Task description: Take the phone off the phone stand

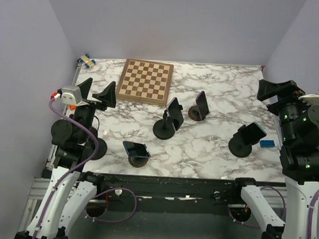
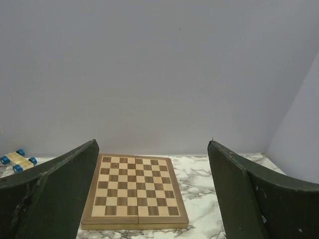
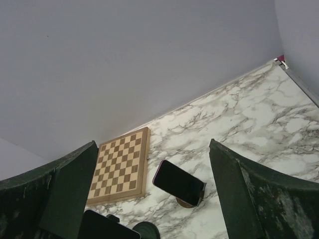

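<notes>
Several dark phones lean on stands across the marble table. One phone rests on a wooden stand near the front left. Another phone sits on a black stand in the middle, and a purple-edged phone on a brown stand is beside it. A further phone is on a black stand at the right. My left gripper is open at the left edge and holds nothing. My right gripper is open at the right edge, also holding nothing. The right wrist view shows the purple-edged phone between my fingers, far off.
A wooden chessboard lies at the back centre, also seen in the left wrist view as the chessboard. A small blue-wheeled toy sits in the back left corner. A blue brick lies near the right stand. Purple walls enclose the table.
</notes>
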Controlling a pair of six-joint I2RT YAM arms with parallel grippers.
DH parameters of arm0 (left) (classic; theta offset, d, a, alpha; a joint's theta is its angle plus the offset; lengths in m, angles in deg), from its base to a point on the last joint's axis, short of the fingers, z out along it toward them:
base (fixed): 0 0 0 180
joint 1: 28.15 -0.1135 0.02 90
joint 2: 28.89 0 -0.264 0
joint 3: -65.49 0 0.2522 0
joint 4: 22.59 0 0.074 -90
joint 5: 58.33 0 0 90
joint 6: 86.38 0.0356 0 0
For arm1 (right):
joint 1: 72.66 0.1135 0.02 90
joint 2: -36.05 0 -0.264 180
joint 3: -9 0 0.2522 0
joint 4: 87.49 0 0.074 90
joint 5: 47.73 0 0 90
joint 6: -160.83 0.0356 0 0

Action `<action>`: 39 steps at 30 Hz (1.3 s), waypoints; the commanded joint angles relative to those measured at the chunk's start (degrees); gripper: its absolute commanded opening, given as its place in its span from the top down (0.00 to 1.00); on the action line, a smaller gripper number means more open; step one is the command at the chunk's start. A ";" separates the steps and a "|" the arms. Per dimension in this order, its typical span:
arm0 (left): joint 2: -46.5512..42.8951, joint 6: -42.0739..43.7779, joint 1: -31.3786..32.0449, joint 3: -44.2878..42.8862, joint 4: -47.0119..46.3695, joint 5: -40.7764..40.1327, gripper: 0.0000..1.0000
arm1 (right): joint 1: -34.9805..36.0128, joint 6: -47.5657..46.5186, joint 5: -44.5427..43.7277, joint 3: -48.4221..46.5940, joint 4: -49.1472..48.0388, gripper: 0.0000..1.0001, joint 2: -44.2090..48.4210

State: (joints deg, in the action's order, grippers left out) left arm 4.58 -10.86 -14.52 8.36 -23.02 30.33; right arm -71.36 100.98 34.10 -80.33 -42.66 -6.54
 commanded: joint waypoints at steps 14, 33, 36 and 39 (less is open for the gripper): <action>3.15 -2.37 0.17 -2.82 -0.31 9.08 0.01 | 0.32 -12.32 21.33 2.17 -1.74 0.00 -8.66; 4.58 -4.33 0.17 -2.90 -0.22 9.95 0.02 | 18.65 -28.03 8.64 -1.44 3.20 0.00 -37.24; 4.82 -4.46 0.17 -2.70 -0.31 9.76 0.01 | 18.64 -31.42 8.74 -0.03 1.12 0.00 -39.22; 5.01 -4.72 0.17 -2.85 -0.22 9.87 0.02 | 18.65 -33.98 8.75 -0.07 0.87 0.00 -42.18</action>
State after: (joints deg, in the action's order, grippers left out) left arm 9.43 -14.91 -14.52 7.18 -22.85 38.85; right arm -52.43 72.63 46.26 -80.62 -40.62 -45.93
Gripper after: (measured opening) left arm 0.985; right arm 0.998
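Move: The purple-edged phone on its small stand is some 14 cm ahead of the right hand, about 19 cm to its left and roughly 35 cm below. The middle phone stand is about 8 cm ahead and 31 cm left of that hand, the near-right stand about 3 cm ahead and straight below, both similarly low. From the left hand the purple-edged phone lies some 13 cm ahead, 33 cm right and 33 cm below. Swooping down some 23 cm, the right hand comes in from high on the right towards the purple-edged phone, also going forward about 12 cm and, mostly later, left about 15 cm. Its wrist swings left, rolls left side down and tips the open fingers well downward. The left hand drifts about 3 cm right, turning slightly clockwise, still open. ##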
